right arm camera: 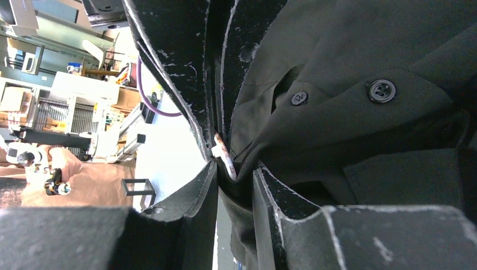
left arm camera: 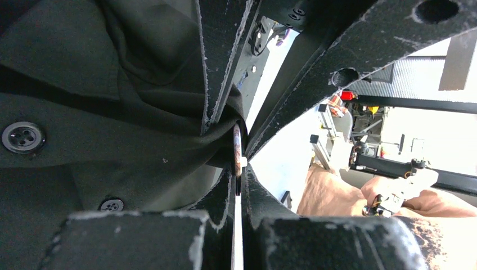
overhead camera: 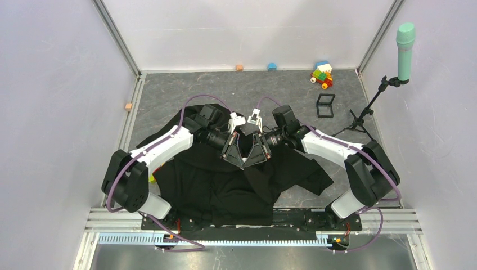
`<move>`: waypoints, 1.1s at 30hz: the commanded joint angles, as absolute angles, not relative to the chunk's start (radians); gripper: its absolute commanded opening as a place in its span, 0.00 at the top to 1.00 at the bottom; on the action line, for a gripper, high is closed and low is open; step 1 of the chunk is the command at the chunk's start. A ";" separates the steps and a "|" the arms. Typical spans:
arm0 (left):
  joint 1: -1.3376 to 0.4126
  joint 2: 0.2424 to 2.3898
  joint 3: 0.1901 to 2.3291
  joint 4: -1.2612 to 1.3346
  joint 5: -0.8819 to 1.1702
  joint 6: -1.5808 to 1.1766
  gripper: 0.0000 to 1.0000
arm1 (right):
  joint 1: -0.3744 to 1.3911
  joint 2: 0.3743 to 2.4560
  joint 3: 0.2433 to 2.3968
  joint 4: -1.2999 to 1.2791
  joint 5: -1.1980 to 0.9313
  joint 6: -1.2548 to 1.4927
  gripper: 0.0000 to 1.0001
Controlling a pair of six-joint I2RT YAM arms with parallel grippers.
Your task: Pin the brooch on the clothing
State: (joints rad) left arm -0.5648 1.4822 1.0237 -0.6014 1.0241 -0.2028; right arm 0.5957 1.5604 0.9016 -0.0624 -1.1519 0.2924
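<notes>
The black clothing (overhead camera: 225,188) lies spread between the two arm bases, with a fold lifted at its middle where both grippers meet. My left gripper (overhead camera: 233,153) (left arm camera: 238,177) is shut on the brooch (left arm camera: 237,146), a thin pale disc seen edge-on with a white post on its right side. Shirt fabric (left arm camera: 140,152) bunches against the disc's left face. My right gripper (overhead camera: 257,151) (right arm camera: 236,171) faces it from the other side with jaws apart. The brooch (right arm camera: 226,162) and a hanging fold of clothing (right arm camera: 337,124) sit in that gap. In the top view the brooch is hidden.
A small black square frame box (overhead camera: 325,105) stands behind the right arm. Further back are toy bricks (overhead camera: 322,75). A green microphone (overhead camera: 405,45) on a stand is at the far right. Small blocks (overhead camera: 239,67) sit along the back wall, and another one (overhead camera: 128,106) at the left edge.
</notes>
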 commanded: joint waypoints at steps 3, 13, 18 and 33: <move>-0.585 1.521 1.140 -0.638 1.138 -0.096 0.98 | 0.611 1.561 0.922 -0.071 -1.126 0.236 0.65; -0.585 1.562 1.190 -0.679 1.153 -0.051 0.98 | 0.611 1.569 0.940 -0.159 -1.112 0.165 0.63; -0.586 1.587 1.214 -0.721 1.172 -0.014 0.98 | 0.611 1.594 0.961 -0.159 -1.116 0.159 0.63; -0.585 1.600 1.244 -0.815 1.137 0.058 0.98 | 0.528 1.460 0.969 -0.210 -1.133 0.095 0.23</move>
State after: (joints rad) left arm -0.5720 1.6085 1.2011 -0.7986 1.0786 -0.0059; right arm 0.5411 1.5349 0.9321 -0.2008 -1.1206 0.1452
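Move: The brooch is already pinched edge-on in the left fingertips, its middle about 1 cm to the right of and 1 cm below the left hand. From the right hand it lies about 1 cm to the left and 1 cm up, with a fold of the clothing between that hand's parted fingers. The nearest shirt button is roughly 5 cm ahead of the right hand and 3 cm lower; the spread sleeve's cuff is some 27 cm right, 7 cm back and 15 cm below. The left fingers keep their pinch on the brooch while the right fingers spread from about a third to three quarters open around the clothing fold. The right hand first sinks slightly to the right, then goes forward and farther right, some 2 cm altogether. The left hand eases forward about 1 cm, turning clockwise, then starts up and right. ##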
